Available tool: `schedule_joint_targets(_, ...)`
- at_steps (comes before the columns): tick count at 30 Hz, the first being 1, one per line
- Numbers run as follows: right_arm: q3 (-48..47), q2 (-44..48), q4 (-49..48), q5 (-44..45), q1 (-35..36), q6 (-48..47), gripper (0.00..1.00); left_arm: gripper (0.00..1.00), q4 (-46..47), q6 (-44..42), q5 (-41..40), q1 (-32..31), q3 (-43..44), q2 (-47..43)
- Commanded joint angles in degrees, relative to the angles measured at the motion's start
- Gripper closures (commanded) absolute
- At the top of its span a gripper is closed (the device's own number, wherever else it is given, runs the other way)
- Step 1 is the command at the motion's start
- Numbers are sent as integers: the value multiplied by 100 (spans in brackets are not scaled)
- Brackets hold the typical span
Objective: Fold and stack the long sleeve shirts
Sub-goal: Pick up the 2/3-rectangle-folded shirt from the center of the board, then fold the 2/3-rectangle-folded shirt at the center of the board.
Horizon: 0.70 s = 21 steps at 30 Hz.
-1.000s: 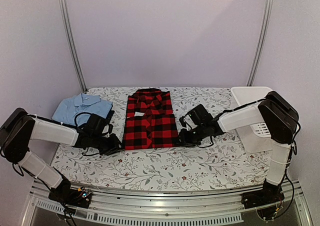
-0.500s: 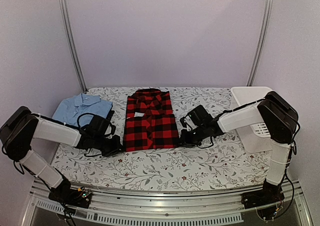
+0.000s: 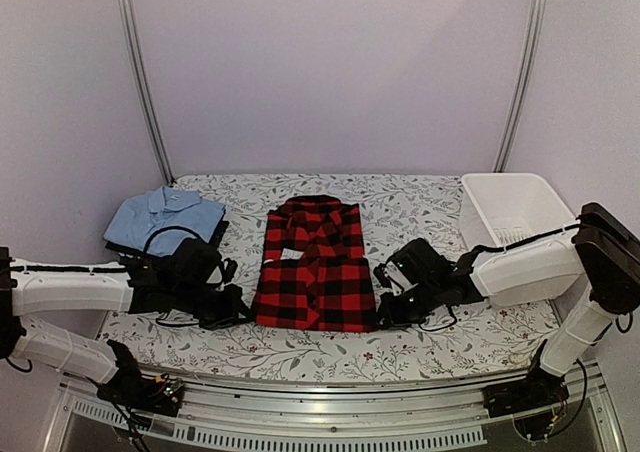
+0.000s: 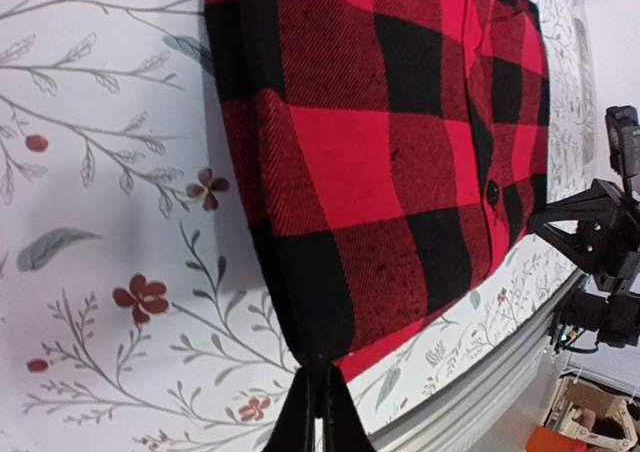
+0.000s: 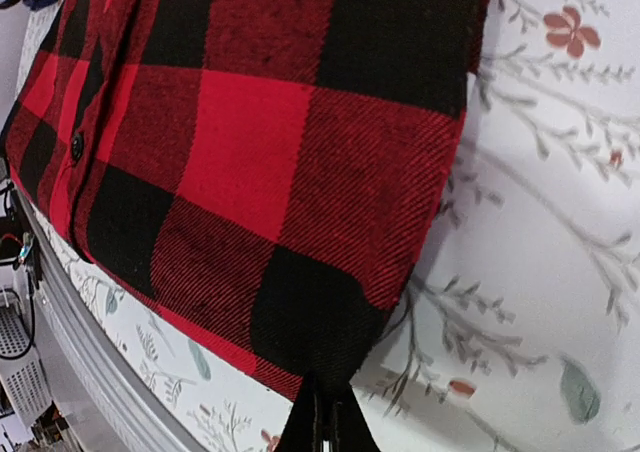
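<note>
The folded red-and-black checked flannel shirt (image 3: pixel 316 272) lies flat in the middle of the floral table. My left gripper (image 3: pixel 243 310) is shut on its near left corner, and the left wrist view shows the fingertips (image 4: pixel 320 387) pinching the black hem of the shirt (image 4: pixel 380 152). On the near right corner my right gripper (image 3: pixel 384 318) is shut too; the right wrist view has its jaws (image 5: pixel 326 397) closed on the cloth (image 5: pixel 250 142). A folded light blue collared shirt (image 3: pixel 160 217) rests at the back left, with a dark garment edge (image 3: pixel 217 234) beside it.
A white plastic basket (image 3: pixel 510 207) stands at the back right, just behind my right arm. The metal front rail (image 3: pixel 320 412) runs along the table's near edge. Vertical frame posts rise at the back corners.
Both grippers have closed on the flannel shirt's near corners and both arms drew back toward their bases. The shirt has slid toward the near edge, slightly right.
</note>
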<state>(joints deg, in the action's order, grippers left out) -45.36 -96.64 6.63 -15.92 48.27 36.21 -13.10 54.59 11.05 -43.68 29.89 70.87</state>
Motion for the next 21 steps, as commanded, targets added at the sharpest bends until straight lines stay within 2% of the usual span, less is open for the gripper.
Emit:
schedule_joint_targets(1, 356, 877, 655, 424, 449, 493, 100, 100, -1295, 730, -443, -544, -140, -850)
schedule_joint_targets(6, 137, 1744, 1290, 707, 640, 885, 100, 100, -1890, 1114, -569, -971, 77, -1529)
schedule_joint_targets(10, -668, 2029, 1571, 926, 431, 693, 100, 100, -2223, 501, -856, -723, 814, -1511)
schedule_joint_targets(15, -2063, 813, 1359, 774, -383, -51, 100, 100, -1302, -1071, 349, 1242, 1786, -420)
schedule_joint_targets(18, -3184, -495, 994, 458, -1063, -359, 100, 100, -821, -1848, 537, 2007, 2782, 1019)
schedule_joint_targets(21, -4436, -1960, 838, 261, -1571, -411, 100, 100, -248, -2105, 880, 2520, 3740, 2671)
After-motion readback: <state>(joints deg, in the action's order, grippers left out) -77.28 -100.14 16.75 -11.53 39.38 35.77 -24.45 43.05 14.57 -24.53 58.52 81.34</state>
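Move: With the near corners of the shirt already pinched, head for its collar end: some 28 cm ahead and 13 cm right of the left gripper, and about 28 cm ahead and 11 cm left of the right one, 3 cm below the left hand and level with the right. The blue shirt stack lies roughly 24 cm ahead and 18 cm left of the left gripper. The white bin stands about 20 cm ahead and 28 cm right of the right gripper. Keep both grippers shut on the shirt's near corners. Draw them back 4 to 5 cm while starting to rise, then sweep both up and forward over the shirt towards its collar end, finishing about 15 cm farther out than they started, the left 11 cm higher, the right 16. Let the fingertips swing forward some 10 to 15 degrees as you go. ##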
